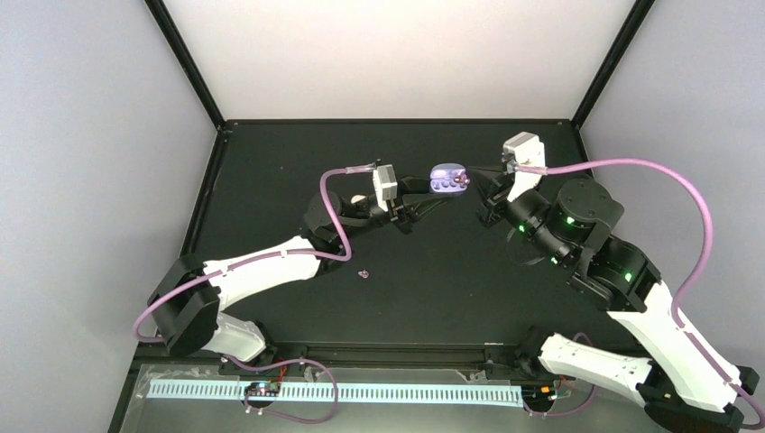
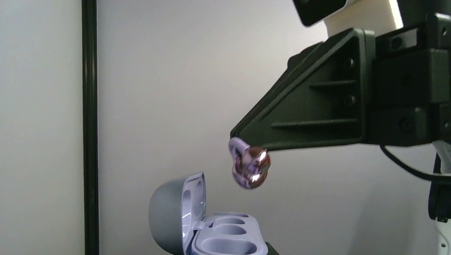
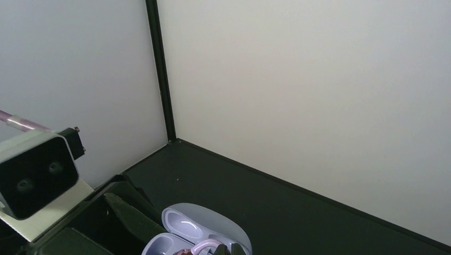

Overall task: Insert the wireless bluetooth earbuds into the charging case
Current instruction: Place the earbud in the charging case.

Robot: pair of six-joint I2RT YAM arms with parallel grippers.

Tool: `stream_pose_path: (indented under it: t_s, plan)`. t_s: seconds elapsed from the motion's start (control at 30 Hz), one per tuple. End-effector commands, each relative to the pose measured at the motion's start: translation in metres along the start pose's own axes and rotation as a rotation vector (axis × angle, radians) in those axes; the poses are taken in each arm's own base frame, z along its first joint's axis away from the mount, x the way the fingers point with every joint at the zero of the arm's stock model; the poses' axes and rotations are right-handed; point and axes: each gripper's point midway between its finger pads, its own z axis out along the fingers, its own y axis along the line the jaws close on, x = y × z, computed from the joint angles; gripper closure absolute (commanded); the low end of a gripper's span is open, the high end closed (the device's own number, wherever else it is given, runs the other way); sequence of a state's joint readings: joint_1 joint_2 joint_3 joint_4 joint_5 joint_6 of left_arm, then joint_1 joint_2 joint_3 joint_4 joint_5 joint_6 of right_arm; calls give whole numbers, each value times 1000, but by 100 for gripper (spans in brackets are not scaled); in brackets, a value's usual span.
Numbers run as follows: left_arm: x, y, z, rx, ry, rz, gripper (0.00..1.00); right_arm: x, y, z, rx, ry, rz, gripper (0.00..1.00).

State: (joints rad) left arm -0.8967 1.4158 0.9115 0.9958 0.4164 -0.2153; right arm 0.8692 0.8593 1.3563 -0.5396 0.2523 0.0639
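Observation:
The charging case [image 1: 447, 177] is open, lavender inside, with both wells [image 2: 228, 234] bare and its lid [image 2: 173, 212] standing up on the left. My left gripper [image 1: 429, 188] is shut on the case from the left. Its fingers are mostly hidden below the case in the left wrist view. My right gripper [image 1: 471, 183] is shut on a glossy lavender-and-bronze earbud [image 2: 249, 168], which hangs just above the case's wells. In the right wrist view, that earbud [image 3: 199, 247] sits at my fingertips over the case [image 3: 213, 226]. A second earbud [image 1: 364, 273] lies on the black table.
The black table [image 1: 433, 271] is closed in by pale walls with black corner posts [image 3: 162, 74]. The left arm's wrist camera [image 3: 32, 172] sits close on the left of the right wrist view. Purple cables [image 1: 631, 167] loop over both arms.

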Motion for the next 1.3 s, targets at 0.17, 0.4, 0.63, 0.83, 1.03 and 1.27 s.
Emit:
stream_pose_path:
  t_s: [0.17,0.4,0.63,0.83,1.03,1.27]
  plan:
    - [-38,-16,2,54,-89,27,99,1,0,7,11,-19,-2,99]
    - [-39,-14,1,31,-83,19,98,5,-4,8,34,-19,-7,99]
    - [-37,-13,2,16,-73,16,98,8,-5,9,41,-16,-11,99]
    - [-38,-12,2,4,-75,19,99,6,-4,7,32,-15,-1,99]
    - [-44,-15,-9,-7,-87,39,98,0,-6,-10,21,-22,40,75]
    - [-44,-34,-22,69,-66,38,99,7,-7,-11,29,28,87,58]
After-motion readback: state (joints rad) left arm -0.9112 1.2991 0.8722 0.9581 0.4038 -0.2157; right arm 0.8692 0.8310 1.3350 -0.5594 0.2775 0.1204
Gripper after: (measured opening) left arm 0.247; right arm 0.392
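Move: The right hand holds the earbud just above the open charging case; the well for it, on the case's right side, lies about 2 cm ahead of this hand, neither left nor right, and 3 cm below. The case's body centres about 2 cm ahead, 3 cm left and 4 cm below; its raised lid some 4 cm ahead, 3 cm left and 2 cm below. From the left hand, holding the case, the earbud is about 2 cm back, 4 cm right and 4 cm above. Downward and a little forward, the right hand eases the earbud about 2 cm into the right-side well, while the left hand raises the held case about 1 cm and draws it slightly back. The right fingers then open and pull back, right and slightly up; the left hand keeps its grip and carries the case some 2.5 cm away, leftward, back and up. ##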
